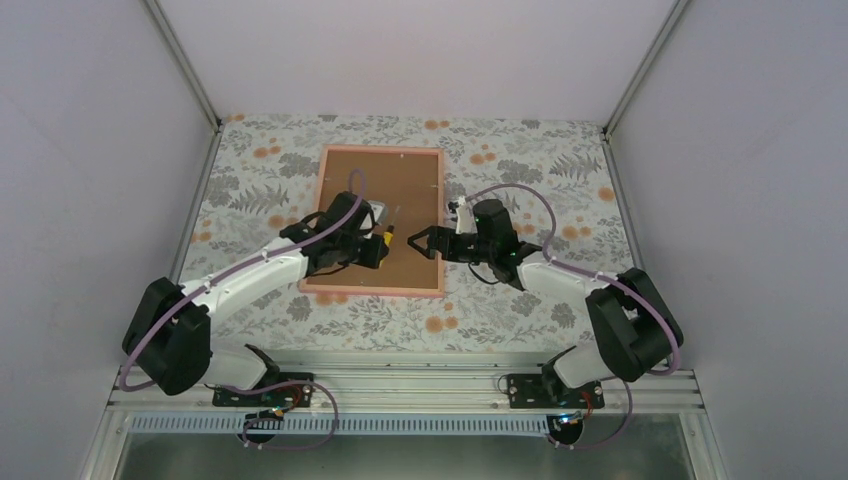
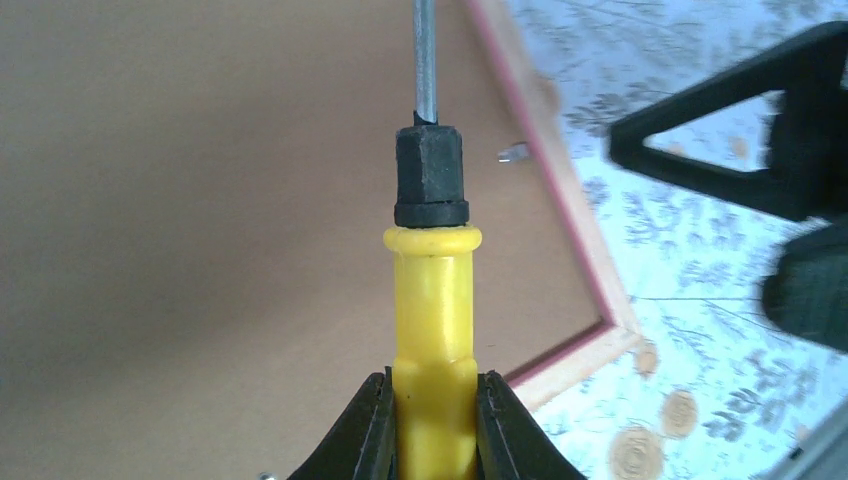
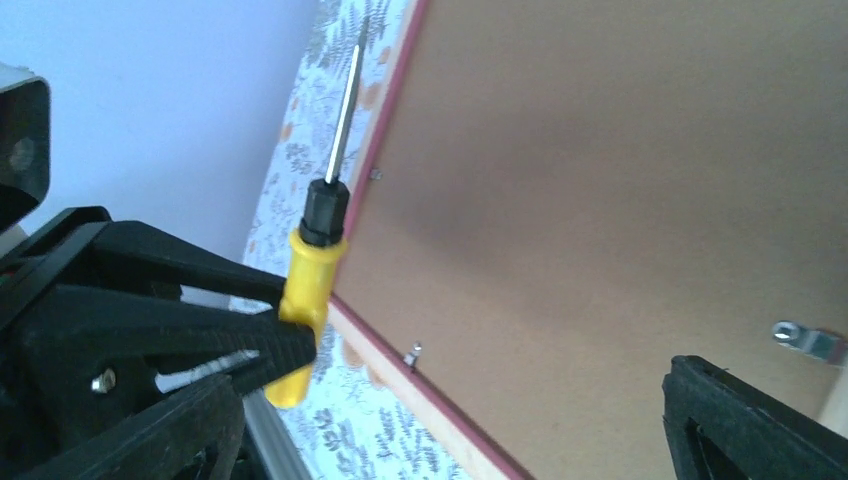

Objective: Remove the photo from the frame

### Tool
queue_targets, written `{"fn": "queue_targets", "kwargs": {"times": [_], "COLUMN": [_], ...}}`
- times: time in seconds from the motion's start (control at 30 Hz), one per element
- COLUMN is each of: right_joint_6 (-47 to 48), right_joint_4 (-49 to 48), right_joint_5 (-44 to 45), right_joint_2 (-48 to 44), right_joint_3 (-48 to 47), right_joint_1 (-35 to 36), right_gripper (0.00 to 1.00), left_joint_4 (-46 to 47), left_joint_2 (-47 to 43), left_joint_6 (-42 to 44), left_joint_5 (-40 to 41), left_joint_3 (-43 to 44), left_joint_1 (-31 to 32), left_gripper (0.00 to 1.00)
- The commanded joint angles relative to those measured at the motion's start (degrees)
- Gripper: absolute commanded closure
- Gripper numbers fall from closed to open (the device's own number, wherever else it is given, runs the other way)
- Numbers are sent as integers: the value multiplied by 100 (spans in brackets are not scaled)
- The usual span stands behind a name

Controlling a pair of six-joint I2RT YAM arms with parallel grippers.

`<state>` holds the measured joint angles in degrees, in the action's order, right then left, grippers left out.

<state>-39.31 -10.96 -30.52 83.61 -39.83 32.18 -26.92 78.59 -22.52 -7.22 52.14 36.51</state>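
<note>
The frame [image 1: 437,215] lies face down on the flowered table, its brown backing board [image 1: 400,185] up, so the photo is hidden. My left gripper [image 1: 378,241] hovers over the board's lower right part, shut on the yellow handle of a screwdriver [image 2: 432,320]. The steel shaft [image 2: 425,60] points along the board toward the frame's far end. My right gripper [image 1: 422,240] stands open just right of it, over the frame's right rail, with nothing between its fingers [image 3: 740,420]. The right wrist view shows the screwdriver [image 3: 310,270] and the backing board [image 3: 620,200].
Small metal tabs [image 3: 411,353] stick up along the frame's inner edge; another tab [image 2: 513,152] shows by the rail. A metal hanger [image 3: 805,340] sits on the board. White walls enclose the table on three sides.
</note>
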Motion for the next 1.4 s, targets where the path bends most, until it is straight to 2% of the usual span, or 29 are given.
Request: {"fn": "queue_targets", "kwargs": {"times": [0.0,0.13,0.5,0.63,1.13,1.2,1.37], "right_joint_6": [-483,-989,-1604,-1739,-2141,-2326,-2920], "right_joint_4": [-788,-1389,-2056,-2290,-2685,-2839,-3298], "right_joint_5": [-584,-726,-684,-800,-907,-958,-968], "right_joint_2": [-159,-197,-20,57,-1,-7,-33], "right_joint_3": [156,313,547,577,803,869,1090], "right_joint_1": [-1,0,-2,-2,-1,-1,4], "right_gripper": [6,9,28,39,96,96,96], "left_joint_4": [389,488,617,659,897,973,1339], "left_joint_2": [-160,-145,-207,-230,-350,-387,-572], "left_joint_6": [302,358,512,505,422,371,182], "left_joint_5": [-405,-400,-259,-187,-15,10,71], "left_joint_3": [240,261,307,238,103,51,-168], "left_joint_1": [273,468,942,1018,1147,1148,1152], "left_gripper": [91,91,91,91,91,89,76]}}
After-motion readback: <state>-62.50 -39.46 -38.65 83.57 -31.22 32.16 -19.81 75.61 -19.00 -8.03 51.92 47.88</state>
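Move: The screwdriver, upheld in the left fingers, has its middle about 8 cm left and 2 cm ahead of the right hand, roughly level with it. The right gripper's open fingers are some 9 cm right, 3 cm ahead and 3 cm above the left hand. The face-down frame's middle lies about 10 cm left, 5 cm ahead and 11 cm below the right hand; its near right corner is 11 cm back, 4 cm right and equally low. The right fingers shut on the screwdriver around its black collar, beside the handle's top, while the left keeps its pinch on the yellow handle. To get there the left hand carries the tool about 7 cm right, with some back and up, turning clockwise, then nearly stops; the right rises some 4 cm, its left-pointing fingers tilting about 20 degrees up towards level as they close from wide open. ##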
